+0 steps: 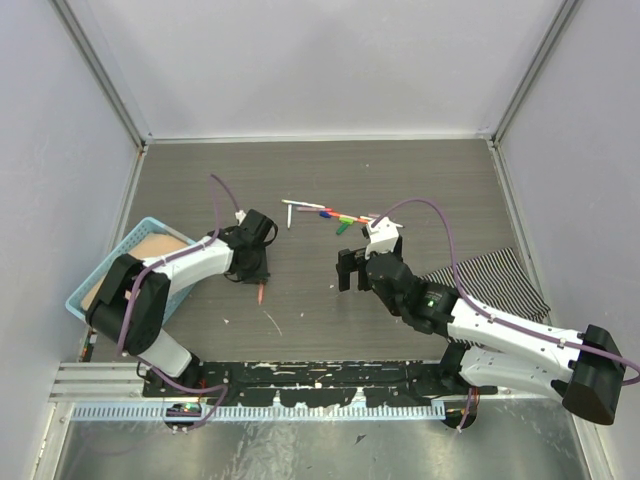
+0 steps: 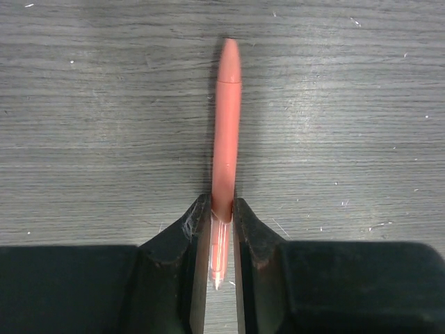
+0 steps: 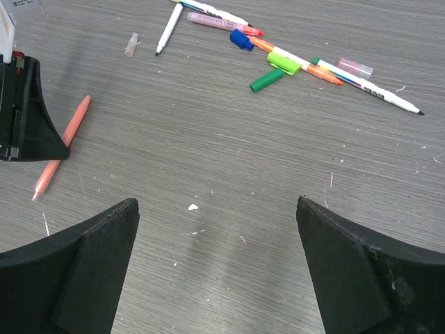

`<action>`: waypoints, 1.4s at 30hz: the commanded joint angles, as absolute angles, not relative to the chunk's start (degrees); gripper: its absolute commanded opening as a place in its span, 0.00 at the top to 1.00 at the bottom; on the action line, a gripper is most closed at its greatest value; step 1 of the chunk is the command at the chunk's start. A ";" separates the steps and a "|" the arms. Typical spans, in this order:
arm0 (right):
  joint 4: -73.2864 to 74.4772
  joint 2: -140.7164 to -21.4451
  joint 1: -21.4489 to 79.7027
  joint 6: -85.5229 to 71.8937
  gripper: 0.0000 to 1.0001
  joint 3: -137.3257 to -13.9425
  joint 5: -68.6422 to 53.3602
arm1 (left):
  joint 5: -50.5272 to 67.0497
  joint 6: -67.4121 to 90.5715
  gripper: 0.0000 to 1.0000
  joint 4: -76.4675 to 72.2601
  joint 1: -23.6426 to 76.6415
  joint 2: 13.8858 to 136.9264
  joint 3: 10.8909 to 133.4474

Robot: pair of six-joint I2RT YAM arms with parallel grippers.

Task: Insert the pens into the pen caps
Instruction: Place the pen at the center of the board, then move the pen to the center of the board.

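Note:
An all-orange pen (image 2: 227,118) lies flat on the dark table, and its near end, in a clear cap, sits between my left gripper's (image 2: 221,206) jaws. Both fingertips touch the barrel. From the right wrist view the same orange pen (image 3: 69,136) pokes out beside the left gripper's black fingers (image 3: 24,115). At the back lie the other pens (image 3: 299,64), a green cap (image 3: 267,80), a blue cap (image 3: 241,40), a clear cap (image 3: 131,44) and a pinkish cap (image 3: 355,67). My right gripper (image 3: 217,209) hangs wide open over bare table, in front of that pile.
A blue basket (image 1: 100,270) with a brown board in it stands at the left edge. A striped cloth (image 1: 500,275) lies at the right, partly under the right arm. Grey walls close in the table on three sides.

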State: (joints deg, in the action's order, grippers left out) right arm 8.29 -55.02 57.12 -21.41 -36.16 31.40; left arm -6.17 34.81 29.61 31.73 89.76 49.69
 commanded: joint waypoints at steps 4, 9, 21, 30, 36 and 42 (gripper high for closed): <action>5.98 -54.73 56.97 -20.63 0.00 -37.62 29.43 | -7.89 35.53 0.64 28.69 31.90 90.14 49.20; 5.79 -54.52 57.01 -20.00 0.00 -38.02 28.46 | -8.06 34.74 0.61 30.15 31.95 88.76 50.55; 10.10 -50.77 56.38 -22.03 0.00 -39.39 29.01 | -13.73 23.60 0.54 29.76 31.99 79.08 58.14; 16.68 -51.31 42.76 -22.67 0.00 -44.61 5.56 | -15.25 16.52 0.49 24.26 31.91 76.92 61.84; 16.76 -51.85 29.63 -25.54 0.00 -43.37 -6.80 | -11.26 14.66 0.48 21.90 31.95 77.29 62.69; 14.21 -53.10 18.96 -31.03 0.00 -37.71 -16.14 | -9.52 13.73 0.45 19.45 31.90 80.19 64.07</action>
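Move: The orange pen sits between the left fingertips, low over the board, its middle within about 1 cm ahead of the hand and 1 cm below. Around it the board is clear: a small clear cap lies some 13 cm ahead and 3 cm right of the hand, the short white pen roughly 15 cm ahead and 6 cm right. From the right hand, the orange pen is about 20 cm left, 2 cm ahead and 15 cm below. The left hand stays down while its fingers spread and let go of the orange pen, then climbs off it by about 14 cm and goes some 8 cm forward towards the clear cap, the wrist tilting up around 30 degrees so the fingers point more ahead, still opening. Empty and wide open, the right hand barely stirs at first, then swings about 5 cm to its right and less far forward, away from the orange pen, rising a little before dipping again as the wrist rolls left side up and the fingers tip down. ##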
